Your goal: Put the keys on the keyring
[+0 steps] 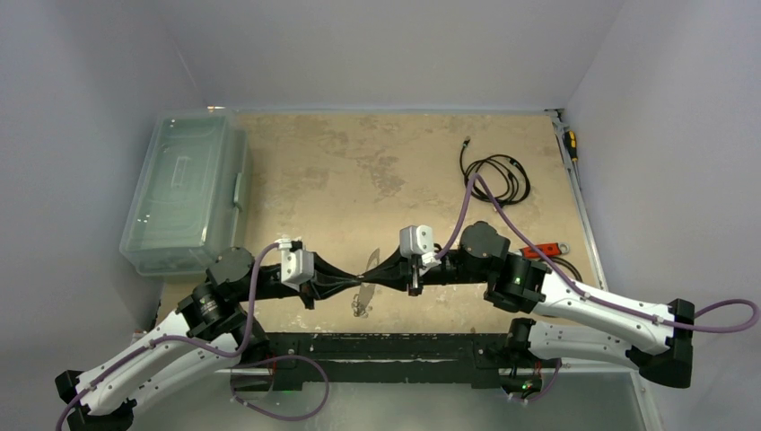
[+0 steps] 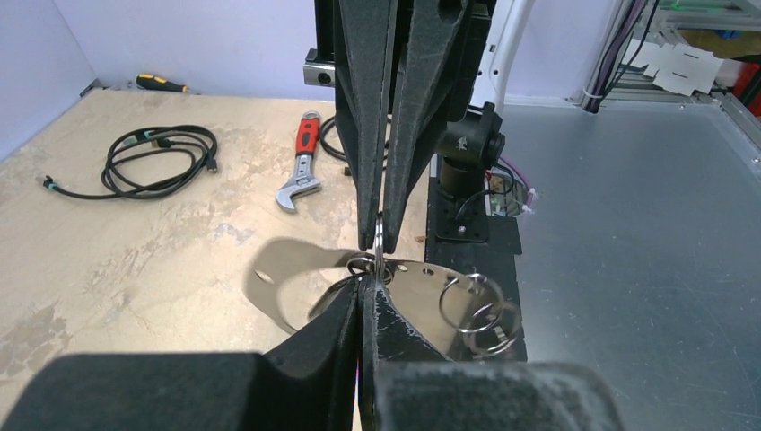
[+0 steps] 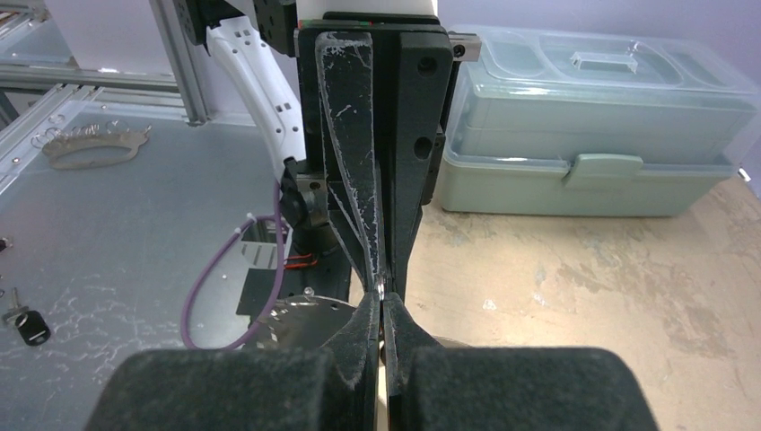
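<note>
The keyring [image 2: 426, 301] [image 1: 363, 301] is a silvery crescent plate with holes and small split rings [image 2: 476, 310] on its edge. It hangs in mid-air between both arms. One thin ring [image 2: 379, 235] stands edge-on above the plate. My left gripper [image 2: 371, 283] is shut on its left side. My right gripper [image 2: 379, 242] comes from the right, shut on its right side. In the top view the left gripper [image 1: 359, 284] and right gripper [image 1: 375, 277] meet tip to tip. A black-headed key [image 3: 27, 325] lies on the metal surface, far from the right gripper [image 3: 383, 301]. The plain silver key is out of view.
A clear lidded box [image 1: 184, 193] stands at the left. A coiled black cable [image 1: 498, 175], a red-handled wrench [image 1: 543, 250] and a screwdriver [image 1: 570, 144] lie at the right. Another crescent piece with loops [image 3: 94, 144] rests on the metal surface [image 3: 135, 260].
</note>
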Robot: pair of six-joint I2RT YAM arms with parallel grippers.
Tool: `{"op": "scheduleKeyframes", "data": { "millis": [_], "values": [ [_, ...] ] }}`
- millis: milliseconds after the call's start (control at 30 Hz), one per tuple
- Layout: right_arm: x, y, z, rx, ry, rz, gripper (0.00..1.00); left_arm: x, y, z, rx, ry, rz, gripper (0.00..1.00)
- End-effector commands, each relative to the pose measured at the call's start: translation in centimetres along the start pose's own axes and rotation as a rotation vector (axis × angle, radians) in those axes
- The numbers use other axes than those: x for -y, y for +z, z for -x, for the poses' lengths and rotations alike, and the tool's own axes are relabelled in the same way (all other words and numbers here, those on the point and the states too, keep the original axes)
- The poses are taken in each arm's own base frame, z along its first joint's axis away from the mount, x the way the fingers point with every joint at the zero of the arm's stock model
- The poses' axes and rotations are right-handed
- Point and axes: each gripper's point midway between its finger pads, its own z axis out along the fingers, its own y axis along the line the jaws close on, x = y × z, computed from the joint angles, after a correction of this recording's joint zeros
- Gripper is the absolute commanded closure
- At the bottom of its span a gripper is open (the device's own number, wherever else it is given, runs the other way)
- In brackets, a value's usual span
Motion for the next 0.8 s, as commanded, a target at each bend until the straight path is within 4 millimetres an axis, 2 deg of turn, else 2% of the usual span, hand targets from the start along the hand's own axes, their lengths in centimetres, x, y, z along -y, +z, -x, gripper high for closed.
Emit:
{"op": "scheduleKeyframes", "data": {
  "millis": [0, 133, 200, 500, 667, 767],
  "values": [
    [-0.3, 0.4, 2.1, 0.071, -0.013, 0.02, 1.0, -0.3, 0.0, 1.2, 0.028, 0.018, 0.017, 0.97],
    [-0.1, 0.6, 2.0, 0.069, -0.01, 0.017, 1.0, -0.1, -0.1, 1.4, 0.037, 0.019, 0.009, 0.75],
    [0.0, 0.7, 2.0, 0.068, -0.01, 0.012, 1.0, 0.0, -0.2, 1.5, 0.043, 0.021, 0.006, 0.71],
    [0.6, 0.6, 1.6, 0.057, -0.011, -0.027, 1.0, 0.7, -0.5, 2.0, 0.068, 0.029, -0.022, 0.63],
    [0.5, 0.8, 1.4, 0.05, -0.005, -0.016, 1.0, 0.6, -0.4, 2.0, 0.064, 0.029, -0.019, 0.63],
    [0.4, 1.1, 1.1, 0.039, 0.0, -0.007, 1.0, 0.5, -0.4, 1.9, 0.063, 0.029, -0.016, 0.67]
  ]
}}
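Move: The split ring sits right at the left hand's shut fingertips, about 1 cm to the right of its hand point. The right fingers pinch the same ring, about 1 cm to the left of their own hand point. From the left hand, the metal plate hangs level fore and aft, some 1 cm right and 4 cm below. The loose rings dangle about 5 cm back, 1 cm right and 5 cm lower. The left fingertips come free of the split ring, spreading to roughly a third of their range on either side of it, while the right fingers keep their pinch. The left hand first dips slightly, then rises about 1 cm; the right hand eases some half a centimetre left and down, carrying the ring farther in between the open left fingers. ##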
